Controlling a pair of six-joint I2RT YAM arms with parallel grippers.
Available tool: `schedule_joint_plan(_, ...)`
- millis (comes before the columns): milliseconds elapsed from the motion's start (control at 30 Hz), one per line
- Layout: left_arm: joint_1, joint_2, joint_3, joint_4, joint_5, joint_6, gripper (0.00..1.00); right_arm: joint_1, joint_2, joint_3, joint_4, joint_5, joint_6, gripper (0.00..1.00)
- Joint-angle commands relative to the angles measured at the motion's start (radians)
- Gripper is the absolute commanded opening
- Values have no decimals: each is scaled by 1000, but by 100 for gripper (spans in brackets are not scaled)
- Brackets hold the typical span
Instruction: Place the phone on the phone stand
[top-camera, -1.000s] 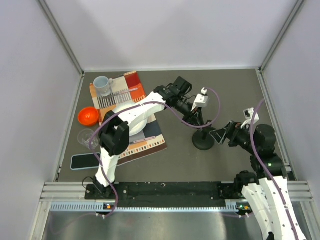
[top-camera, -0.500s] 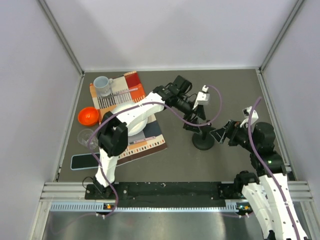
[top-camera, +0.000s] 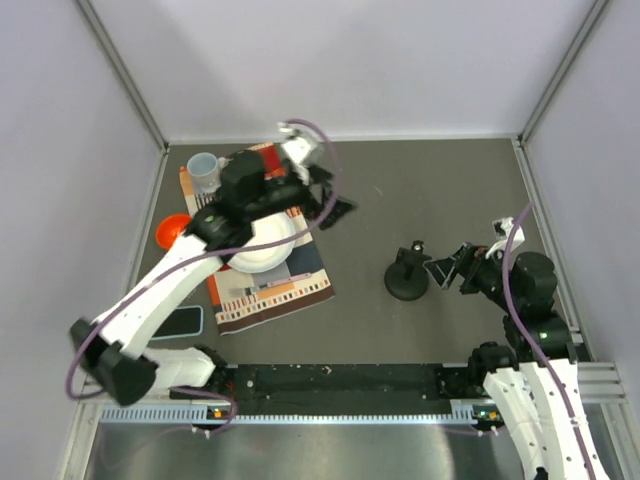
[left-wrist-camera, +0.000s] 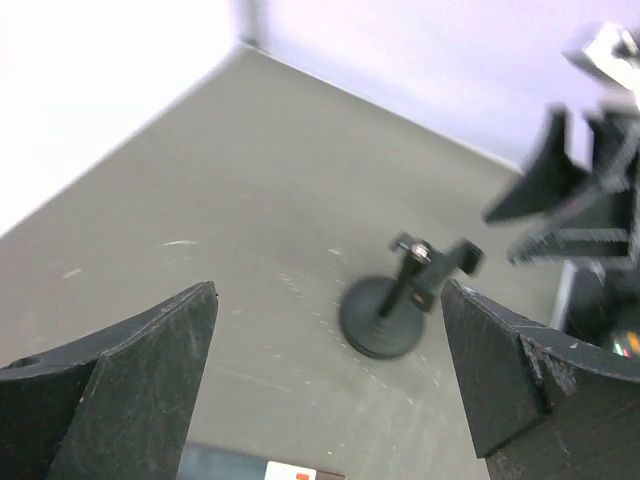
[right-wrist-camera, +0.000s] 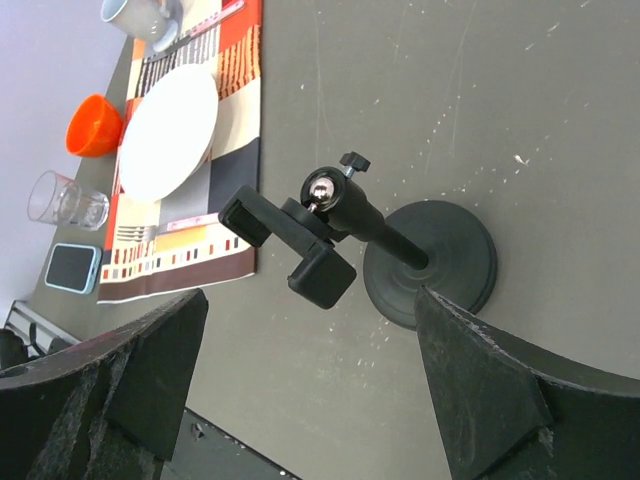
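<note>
The black phone stand (top-camera: 407, 278) stands upright on the grey table right of centre, its clip empty. In the left wrist view the phone stand (left-wrist-camera: 400, 305) lies ahead, between and beyond my fingers. My left gripper (top-camera: 335, 195) hangs open and empty over the placemat's right edge, well left of the stand. The left gripper (left-wrist-camera: 328, 300) holds nothing. My right gripper (top-camera: 452, 268) is open just right of the stand; in its wrist view the right gripper (right-wrist-camera: 310, 300) brackets the phone stand (right-wrist-camera: 400, 250) without touching it. The phone (top-camera: 185, 321) lies flat at the near left, partly under my left arm; the phone (right-wrist-camera: 73, 267) shows a light blue edge.
A striped placemat (top-camera: 285, 290) carries a white plate (top-camera: 262, 250) and a mug (top-camera: 203, 170). An orange bowl (top-camera: 172, 230) sits left of it. A clear glass (right-wrist-camera: 65, 200) stands near the phone. Walls close in on three sides.
My left gripper has opened and let go of the stand's clip. The left arm has swung away to the left, over the placemat. The right arm has barely moved.
</note>
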Motion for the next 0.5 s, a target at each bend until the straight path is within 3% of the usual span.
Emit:
schedule_joint_plan(0, 58, -252, -76, -79, -570, -273, 99, 5, -24, 21, 26, -20, -16, 85)
schedule_joint_plan(33, 75, -286, -75, -222, -766, -303, 99, 5, -31, 18, 26, -25, -16, 85)
schedule_joint_plan(167, 208, -467, -84, -521, -1106, -428, 99, 4, -69, 4, 51, -40, -13, 86)
schedule_joint_plan(333, 345, -557, -108, -757, -1323, -606, 99, 74, -90, -12, 69, 4, -8, 86)
schedule_joint_plan(467, 567, -519, -136, -826, -1305, -626, 99, 145, -97, -5, 66, 32, -2, 86)
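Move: Down on the left side of the table lies the phone, some 41 cm to the left hand's left, 15 cm back and 34 cm below it. The glass is about 40 cm left, 4 cm back; the orange bowl 40 cm left, 8 cm ahead; the plate 20 cm left, 7 cm ahead, all over 30 cm down. The stand is 12 cm right, 3 cm back, 25 cm lower. From the right hand the phone lies about 61 cm left, 7 cm back, 20 cm below. Swinging fast to the left with open, empty fingers, the left hand sweeps about 35 cm high over the plate, away from the stand and towards the phone's side, rising some 5 cm before sinking back and easing a few centimetres rearward late on. Its wrist turns roughly 95 degrees counter-clockwise, bringing the fingers from pointing right to forward. Beside the stand, the open right hand drifts slightly back, left and up. ##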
